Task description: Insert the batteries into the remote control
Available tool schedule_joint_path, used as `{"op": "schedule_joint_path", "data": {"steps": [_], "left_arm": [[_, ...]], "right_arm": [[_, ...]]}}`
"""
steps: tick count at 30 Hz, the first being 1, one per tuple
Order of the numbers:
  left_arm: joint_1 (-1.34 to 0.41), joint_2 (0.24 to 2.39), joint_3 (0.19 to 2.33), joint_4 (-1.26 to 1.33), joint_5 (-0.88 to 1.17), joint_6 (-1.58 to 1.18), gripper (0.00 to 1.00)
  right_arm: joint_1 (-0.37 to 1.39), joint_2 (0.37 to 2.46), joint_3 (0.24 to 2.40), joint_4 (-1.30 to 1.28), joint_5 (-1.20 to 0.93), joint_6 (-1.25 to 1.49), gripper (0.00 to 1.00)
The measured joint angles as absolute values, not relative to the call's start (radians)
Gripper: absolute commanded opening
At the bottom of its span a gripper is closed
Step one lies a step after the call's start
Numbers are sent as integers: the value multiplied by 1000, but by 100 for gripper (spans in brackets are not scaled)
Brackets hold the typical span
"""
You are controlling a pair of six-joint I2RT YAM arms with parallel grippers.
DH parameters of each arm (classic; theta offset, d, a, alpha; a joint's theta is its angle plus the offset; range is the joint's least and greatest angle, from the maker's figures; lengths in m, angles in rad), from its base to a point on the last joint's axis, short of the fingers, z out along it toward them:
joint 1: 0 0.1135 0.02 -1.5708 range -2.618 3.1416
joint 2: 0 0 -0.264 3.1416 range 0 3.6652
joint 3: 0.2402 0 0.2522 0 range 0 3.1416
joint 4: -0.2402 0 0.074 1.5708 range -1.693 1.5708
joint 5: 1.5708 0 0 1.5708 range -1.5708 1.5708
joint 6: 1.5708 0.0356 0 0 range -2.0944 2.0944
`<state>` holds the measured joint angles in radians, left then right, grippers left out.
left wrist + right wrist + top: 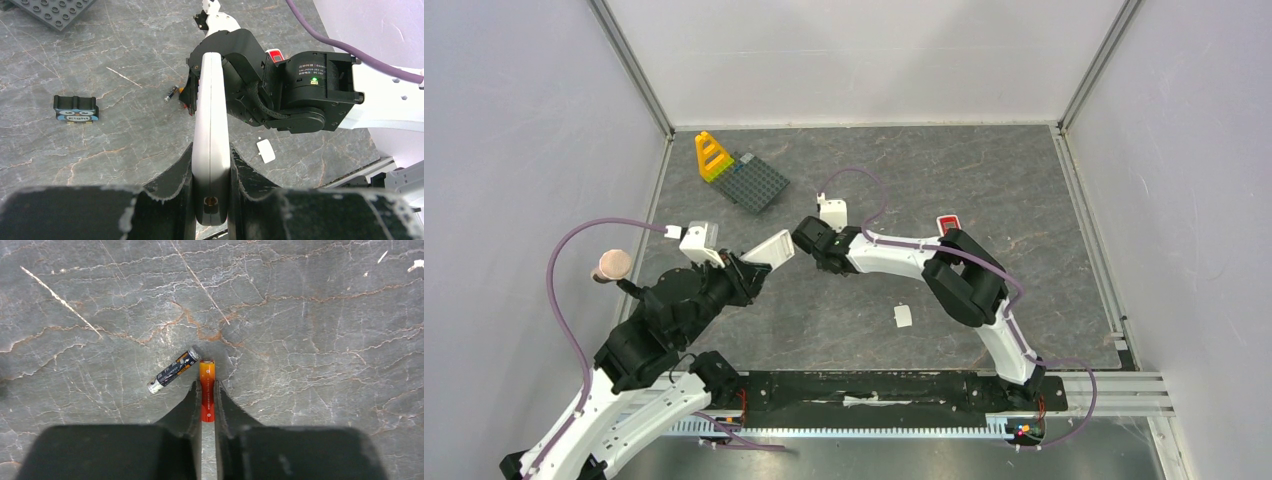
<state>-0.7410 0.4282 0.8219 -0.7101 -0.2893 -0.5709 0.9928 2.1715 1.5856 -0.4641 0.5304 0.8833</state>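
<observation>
My left gripper is shut on the white remote control and holds it above the table. In the left wrist view the remote stands edge-on between the fingers of the left gripper. My right gripper is shut on a red-orange battery, whose tip sticks out beyond the fingers, low over the table. A dark battery with an orange end lies on the table just left of it, and also shows in the left wrist view. The right gripper is well below the remote. Other batteries are out of view.
A small white cover piece lies on the table near the front. A grey studded baseplate and a yellow block sit at the back left. A small black block lies left of the remote. A red-and-white item sits behind the right arm.
</observation>
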Motion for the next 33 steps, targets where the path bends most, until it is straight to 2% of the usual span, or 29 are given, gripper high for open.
{"op": "schedule_joint_path", "data": {"steps": [4, 8, 13, 17, 24, 33], "left_arm": [[-741, 418, 822, -710, -288, -571, 2], [-741, 418, 822, -710, -287, -571, 2], [-741, 418, 822, -709, -284, -571, 2], [-741, 418, 822, -696, -261, -571, 2], [-741, 424, 811, -645, -203, -571, 2], [-741, 462, 788, -517, -38, -567, 2]], "right_arm": [[992, 2154, 1557, -442, 525, 867, 0], [986, 2049, 1412, -392, 486, 831, 0], [939, 1749, 1103, -220, 303, 752, 0], [862, 1533, 960, -47, 123, 696, 0], [822, 1242, 788, 170, -117, 575, 2], [820, 896, 638, 403, -286, 466, 4]]}}
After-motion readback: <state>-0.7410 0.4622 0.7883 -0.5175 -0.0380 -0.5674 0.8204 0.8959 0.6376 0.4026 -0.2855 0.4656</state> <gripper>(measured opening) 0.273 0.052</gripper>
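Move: The remote, held up by the left hand, has its middle about 11 cm back, 8 cm left and 23 cm above the right hand, whose fingers are already shut on the orange battery on the table. The dark battery lies roughly 3 cm left and 2 cm ahead of this hand, the white cover some 14 cm right and 11 cm back. From the left hand the orange battery is about 15 cm ahead, 10 cm right and 24 cm below. The right hand keeps its pinch on the orange battery and first draws back and to the right low over the table, then climbs steeply, some 29 cm up in all and ending about 14 cm back and 9 cm right, while its fingers swing up from slanting down and turn left towards the open end of the remote. The left hand, still gripping the remote, waits and then brings it about 5 cm to the right and slightly up to meet the battery, turning clockwise as it goes. ##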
